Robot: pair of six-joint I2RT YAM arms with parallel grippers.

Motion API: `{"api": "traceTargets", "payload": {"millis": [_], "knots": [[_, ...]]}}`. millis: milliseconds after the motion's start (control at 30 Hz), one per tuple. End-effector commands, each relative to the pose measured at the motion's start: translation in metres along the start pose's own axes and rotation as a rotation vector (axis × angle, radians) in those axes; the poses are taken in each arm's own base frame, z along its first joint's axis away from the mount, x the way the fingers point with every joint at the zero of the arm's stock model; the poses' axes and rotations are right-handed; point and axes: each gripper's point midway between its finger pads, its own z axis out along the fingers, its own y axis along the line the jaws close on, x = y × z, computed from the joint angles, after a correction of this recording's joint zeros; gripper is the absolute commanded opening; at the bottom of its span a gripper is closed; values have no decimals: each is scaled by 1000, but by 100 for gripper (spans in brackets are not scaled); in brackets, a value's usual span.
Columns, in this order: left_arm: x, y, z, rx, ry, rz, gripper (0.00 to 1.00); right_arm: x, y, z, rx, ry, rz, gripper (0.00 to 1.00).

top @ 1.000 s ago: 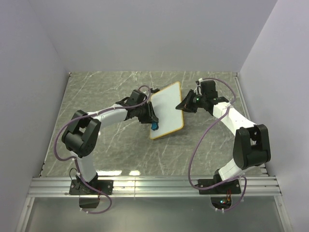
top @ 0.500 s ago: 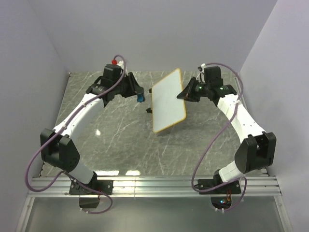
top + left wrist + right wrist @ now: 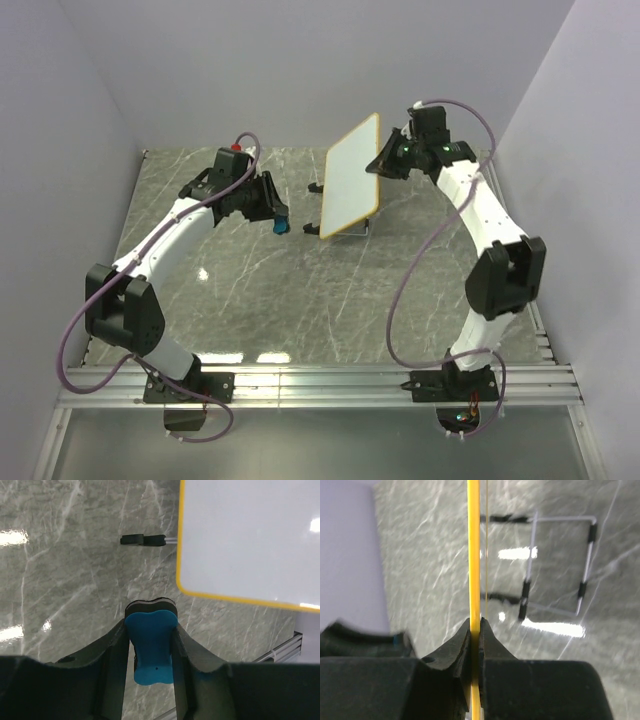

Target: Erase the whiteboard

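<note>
The whiteboard (image 3: 352, 178), white with a thin yellow-tan frame, is held tilted up off the table at the back centre. My right gripper (image 3: 384, 162) is shut on its right edge. In the right wrist view the frame (image 3: 474, 550) runs edge-on between the shut jaws of that gripper (image 3: 475, 625). My left gripper (image 3: 276, 216) hangs left of the board, apart from it, shut on a small blue eraser (image 3: 281, 226). In the left wrist view the eraser (image 3: 150, 647) sits between the fingers and the board's face (image 3: 250, 540) looks clean.
A thin wire stand with black feet (image 3: 587, 535) shows behind the board; two black feet poke out at its left (image 3: 142, 540). The grey marble table (image 3: 250, 290) is walled on three sides, with a metal rail (image 3: 320, 385) at the near edge.
My left arm has swung back to the left, off the board, with the eraser still held. My right arm has lifted the board up and toward the back wall, tilting it steeper.
</note>
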Motion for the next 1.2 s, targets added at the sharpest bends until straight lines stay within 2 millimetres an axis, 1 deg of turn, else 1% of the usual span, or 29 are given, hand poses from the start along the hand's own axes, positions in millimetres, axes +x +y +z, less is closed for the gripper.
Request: {"api": "traceTargets", "payload": {"millis": [0,33,67,100,133,200,267,333,433,500,533,600,633,700,733,833,900,1000,1167], "knots": [[1,0,-9,7,-3,40,0,-30,14,9,-22,-70,-30,0],[1,1,-9,1,-2,42,0,-33,13,12,-16,-72,-28,0],[1,4,-9,-6,-3,47,0,-30,8,22,-6,-60,-23,0],[1,6,-9,-12,-5,49,0,-30,5,25,1,-60,-18,0],[0,9,-9,-18,-6,44,0,-24,-2,31,12,-43,-8,0],[1,13,-9,-28,-7,37,0,-17,-8,42,9,-19,9,0],[3,24,-7,-57,-7,24,0,-5,-15,52,5,18,26,0],[7,42,-4,-113,-6,4,0,4,-18,57,-1,40,43,0],[13,69,2,-191,6,-24,0,9,-15,62,-19,51,48,0],[17,80,4,-219,12,-30,0,6,-11,61,-27,42,44,0],[16,84,4,-225,9,-35,0,4,-7,60,-38,35,40,0],[15,87,5,-226,9,-34,0,-4,7,52,-81,11,32,0],[15,86,5,-223,11,-35,0,-12,17,46,-118,-18,20,0],[12,85,7,-215,9,-37,0,-15,32,37,-177,-27,28,0],[10,84,7,-211,7,-39,0,-22,42,30,-212,-54,21,0],[6,83,10,-205,4,-44,0,-28,55,21,-258,-74,35,0],[5,82,11,-204,9,-42,0,-31,57,18,-257,-88,38,0],[4,83,13,-207,16,-39,0,-28,54,23,-237,-72,39,0],[3,82,15,-205,24,-38,0,-19,38,34,-201,-52,52,0]]}}
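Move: The left hand already holds the eraser, about 1 cm ahead, 1 cm right and 2 cm below its hand point; the whiteboard's middle lies some 9 cm ahead and 15 cm right, about level in height. The stand's near foot sits roughly 1 cm ahead, 8 cm right and 8 cm below. The right hand already grips the board's right edge, with the board's middle about 1 cm back, 7 cm left and 6 cm below; from it the eraser is some 11 cm back, 21 cm left and 8 cm below. Keeping its pinch on the eraser, the left hand draws away from the whiteboard over bare table, going left and down together by roughly 7 cm each way, while its wrist turns some 15 degrees so the fingers point more steeply down. The right hand keeps its grip on the board's right edge and carries it quickly down about 6 cm and a little forward, then eases some 3 cm left with a slight rise, rolling its left side up a few degrees. ##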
